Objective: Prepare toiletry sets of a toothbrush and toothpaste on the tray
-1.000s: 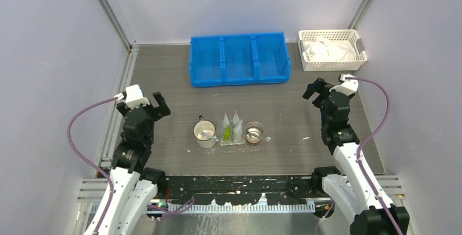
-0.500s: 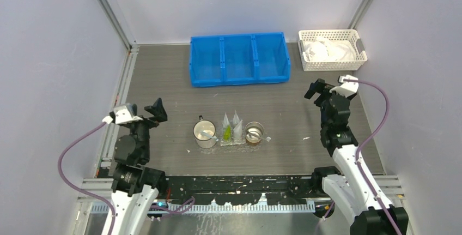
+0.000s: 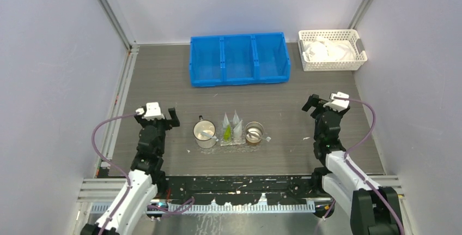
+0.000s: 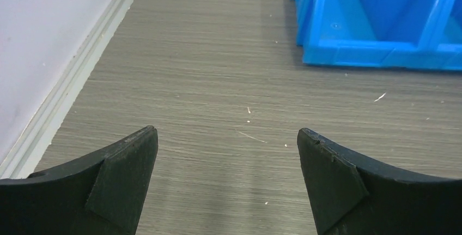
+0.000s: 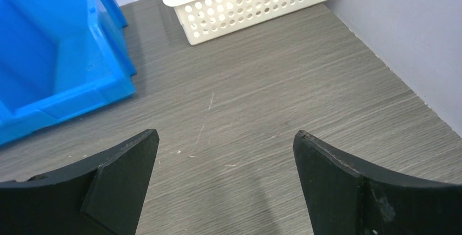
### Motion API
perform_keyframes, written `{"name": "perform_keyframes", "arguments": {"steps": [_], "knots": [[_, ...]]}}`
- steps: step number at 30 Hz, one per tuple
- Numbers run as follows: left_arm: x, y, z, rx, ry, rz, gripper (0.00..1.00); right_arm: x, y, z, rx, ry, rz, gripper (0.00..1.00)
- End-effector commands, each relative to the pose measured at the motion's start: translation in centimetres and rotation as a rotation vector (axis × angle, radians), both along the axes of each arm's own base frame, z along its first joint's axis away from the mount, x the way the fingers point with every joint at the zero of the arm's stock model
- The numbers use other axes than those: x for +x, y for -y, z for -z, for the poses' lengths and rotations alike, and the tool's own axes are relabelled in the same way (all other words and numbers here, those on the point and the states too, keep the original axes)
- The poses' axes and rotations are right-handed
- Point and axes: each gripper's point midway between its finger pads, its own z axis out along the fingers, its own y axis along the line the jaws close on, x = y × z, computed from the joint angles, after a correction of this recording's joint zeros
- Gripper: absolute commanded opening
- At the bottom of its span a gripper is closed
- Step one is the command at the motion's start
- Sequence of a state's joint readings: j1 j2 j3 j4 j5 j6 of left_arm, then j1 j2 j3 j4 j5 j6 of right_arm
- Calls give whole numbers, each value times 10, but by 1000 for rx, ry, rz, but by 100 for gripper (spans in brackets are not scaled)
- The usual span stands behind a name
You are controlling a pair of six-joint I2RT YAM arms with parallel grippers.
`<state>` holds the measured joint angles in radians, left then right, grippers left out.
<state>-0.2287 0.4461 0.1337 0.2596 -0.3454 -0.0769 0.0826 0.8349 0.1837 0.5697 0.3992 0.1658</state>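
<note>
The small clear tray (image 3: 233,141) sits at the table's middle, between a mug and a metal cup. Several toiletry sets stand upright in it: pointed clear packets (image 3: 236,119), one with green contents (image 3: 227,132). My left gripper (image 3: 157,113) is left of the mug, open and empty; in the left wrist view the left gripper (image 4: 227,132) frames only bare table. My right gripper (image 3: 325,106) is right of the metal cup, also open and empty, and the right gripper (image 5: 226,134) likewise has only table between its fingers. Neither wrist view shows the tray.
A blue three-compartment bin (image 3: 239,60) stands at the back centre, seen too as the bin (image 4: 376,22) and the bin (image 5: 49,66). A white lattice basket (image 3: 332,49) holding white bags is at the back right. A white mug (image 3: 205,133) and a metal cup (image 3: 254,133) flank the tray.
Both arms have drawn back toward the near edge and come lower. The left gripper swung and ended nearer the mug. Both grippers stayed open and the tray's contents have not moved.
</note>
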Motion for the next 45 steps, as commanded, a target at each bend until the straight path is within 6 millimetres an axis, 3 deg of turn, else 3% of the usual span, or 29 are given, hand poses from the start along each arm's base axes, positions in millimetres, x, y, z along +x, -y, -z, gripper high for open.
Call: {"name": "perform_keyframes", "arguments": {"steps": [1, 7, 9, 14, 15, 22, 27, 32, 45], "knots": [[14, -3, -21, 28, 139, -18, 100, 6, 9, -17, -17, 131, 50, 100], [35, -1, 9, 48, 73, 7, 100, 27, 11, 8, -20, 90, 71, 100], [44, -3, 19, 26, 23, 6, 100, 34, 12, 5, -36, 84, 76, 100], [66, -7, 42, 8, -45, 16, 100, 37, 10, 16, -29, 14, 57, 100], [70, -6, 38, 9, -29, 27, 100, 36, 12, 17, -24, 21, 65, 100], [88, -12, 53, 19, -52, 27, 100, 43, 7, 60, -41, 18, 35, 100], [97, -30, 70, -91, -61, 33, 100, 51, 9, 62, -41, -21, 49, 100], [107, -16, 79, -80, -138, 136, 100, 63, -1, 71, -61, -106, -17, 100], [113, -13, 81, -58, -167, 122, 100, 69, 0, 72, -54, -135, -5, 100]]}}
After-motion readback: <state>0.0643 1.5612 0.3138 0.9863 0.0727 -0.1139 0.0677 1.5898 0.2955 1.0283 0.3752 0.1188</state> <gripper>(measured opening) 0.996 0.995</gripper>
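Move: The toothpaste rack stands about 29 cm to the right of my left hand and some 8 cm nearer my base, with the mug about 19 cm right and 8 cm back. From my right hand, the rack lies about 35 cm left and 11 cm back. The metal cup is about 27 cm left and 10 cm back of that hand, and the white basket some 28 cm ahead and 12 cm right. All of them sit roughly 11 cm below. With nothing held and both grippers staying wide open, I settle my arms down over the bare table on either side of the finished set. My left hand sinks, then reaches forward towards the blue organizer, about 10 cm each way, tipping its fingers down some 10 degrees. My right hand drops about 9 cm, bobbing up twice on the way, and eases 6 cm forward with a similar tip. ##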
